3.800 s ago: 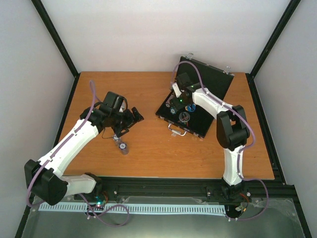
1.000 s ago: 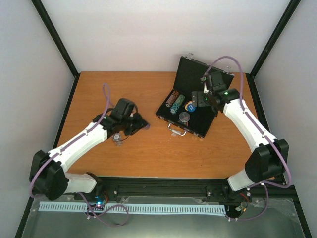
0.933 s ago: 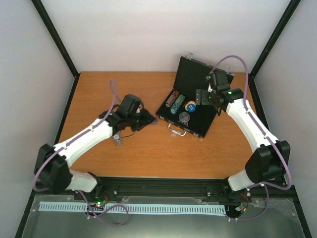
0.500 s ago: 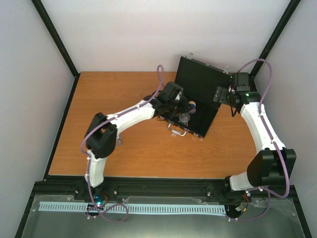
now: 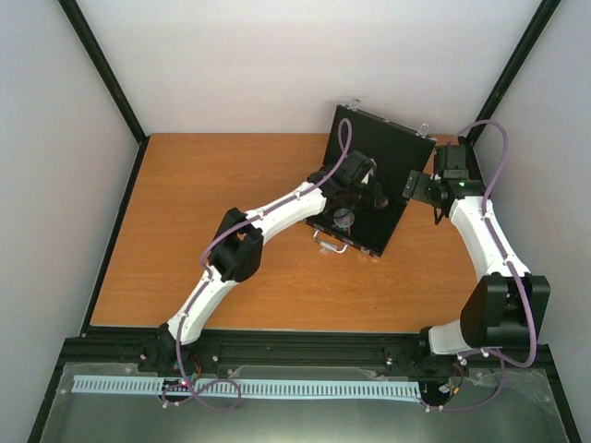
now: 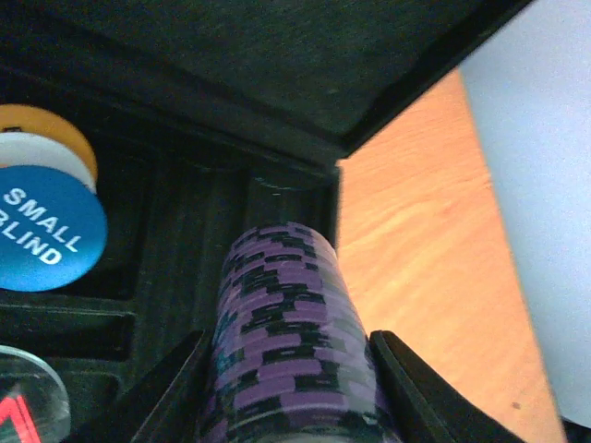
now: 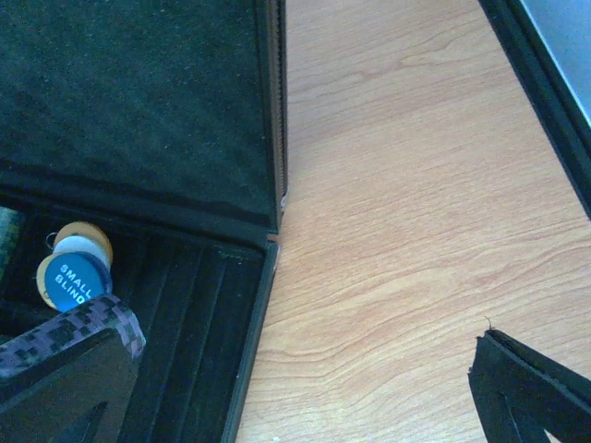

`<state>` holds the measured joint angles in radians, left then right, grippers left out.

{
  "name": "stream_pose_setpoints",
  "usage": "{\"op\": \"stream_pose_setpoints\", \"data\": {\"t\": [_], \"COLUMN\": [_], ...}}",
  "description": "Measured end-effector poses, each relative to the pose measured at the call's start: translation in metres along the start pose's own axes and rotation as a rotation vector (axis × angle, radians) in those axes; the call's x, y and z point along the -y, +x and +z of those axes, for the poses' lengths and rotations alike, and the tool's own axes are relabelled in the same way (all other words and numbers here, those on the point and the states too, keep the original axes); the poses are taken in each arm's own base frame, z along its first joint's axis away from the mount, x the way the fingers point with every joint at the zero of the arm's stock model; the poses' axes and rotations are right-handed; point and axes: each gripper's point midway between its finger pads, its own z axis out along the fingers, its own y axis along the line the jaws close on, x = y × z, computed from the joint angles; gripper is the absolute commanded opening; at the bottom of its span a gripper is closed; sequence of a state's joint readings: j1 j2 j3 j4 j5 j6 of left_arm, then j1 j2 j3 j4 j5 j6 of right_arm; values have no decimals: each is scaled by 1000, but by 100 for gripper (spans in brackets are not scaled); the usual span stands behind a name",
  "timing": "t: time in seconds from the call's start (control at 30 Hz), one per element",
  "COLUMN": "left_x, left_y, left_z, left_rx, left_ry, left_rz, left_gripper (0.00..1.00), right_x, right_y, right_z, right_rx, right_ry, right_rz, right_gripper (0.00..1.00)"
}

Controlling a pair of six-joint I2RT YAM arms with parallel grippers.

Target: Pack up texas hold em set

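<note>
The black case [image 5: 388, 152] lies open at the back right of the table, its lid [image 7: 138, 92] standing up. My left gripper [image 5: 367, 190] reaches over the case's tray [image 6: 175, 231] and is shut on a purple-and-black stack of poker chips [image 6: 286, 332], also seen as the chip stack [image 7: 78, 334] in the right wrist view. The blue round disc [image 6: 42, 242] marked SMALL BLIND rests in the tray on white and orange discs. A clear round token [image 5: 343, 219] lies near the silver handle [image 5: 331, 245]. My right gripper [image 5: 414, 185] hangs open and empty beside the case's right edge.
Bare wooden table [image 7: 416, 212] lies right of the case, bounded by the black frame rail [image 7: 540, 74]. The left arm [image 5: 277, 208] stretches diagonally across the middle of the table. White walls close in the back and sides.
My left arm has swung from the table's left side over to the case, carrying the purple chip stack. The right arm has drawn back from the tray to the case's right side.
</note>
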<state>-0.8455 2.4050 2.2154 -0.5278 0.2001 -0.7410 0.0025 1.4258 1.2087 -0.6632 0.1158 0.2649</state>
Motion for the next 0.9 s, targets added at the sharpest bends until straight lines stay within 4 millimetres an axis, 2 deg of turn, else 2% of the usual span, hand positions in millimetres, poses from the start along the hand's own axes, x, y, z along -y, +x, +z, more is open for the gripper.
{"op": "stream_pose_setpoints", "data": {"t": [0.23,0.4,0.43,0.47,0.5,0.63,0.73,0.77,0.9], "left_x": [-43,-47,-46,-45,-45,-48,-50,-51,-53], "left_y": [19,19,18,17,16,19,19,19,22], "left_z": [38,46,47,47,47,45,44,42,33], "left_rx": [-46,-42,-40,-38,-37,-52,-49,-50,-64], "left_ry": [-119,-134,-135,-134,-135,-152,-166,-169,-185], "left_rz": [12,25,28,30,30,46,59,67,82], "left_gripper": [1,2,12,30,40,67,93,99,100], "right_x": [11,13,13,12,11,9,8,8,7], "right_y": [4,14,15,15,14,13,12,12,12], "right_z": [5,10,10,10,10,10,10,10,10], "right_rx": [3,-19,-22,-21,-19,-12,-9,-8,-10], "right_ry": [18,18,18,15,11,-1,-6,-7,-15], "right_rz": [9,8,7,8,8,10,10,10,10], "right_gripper": [100,100,100,100,100,100,100,100,100]}}
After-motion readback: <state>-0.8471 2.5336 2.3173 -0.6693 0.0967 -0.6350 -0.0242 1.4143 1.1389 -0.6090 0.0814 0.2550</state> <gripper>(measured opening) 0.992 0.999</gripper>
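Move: The purple chip roll is held in the left fingers. Its slot in the open case lies almost straight below that hand, about 7 cm down. From the hand, the small blind button is some 8 cm ahead and 5 cm left, the clear puck about 2 cm ahead and 6 cm left, and the empty end slot 1 cm back and 4 cm right. The chip roll's slot is roughly 15 cm left of the right hand, level with it and 13 cm below. The purple chip roll, still pinched by the left hand, is lowered quickly about 6.5 cm into its slot beside the clear puck, the hand easing just over 1 cm forward as the fingers tip some 10 degrees steeper. The hand pauses low in the case, then the fingers spread from part-closed to wide and let go of the roll, the hand shifting about 1.5 cm left. ##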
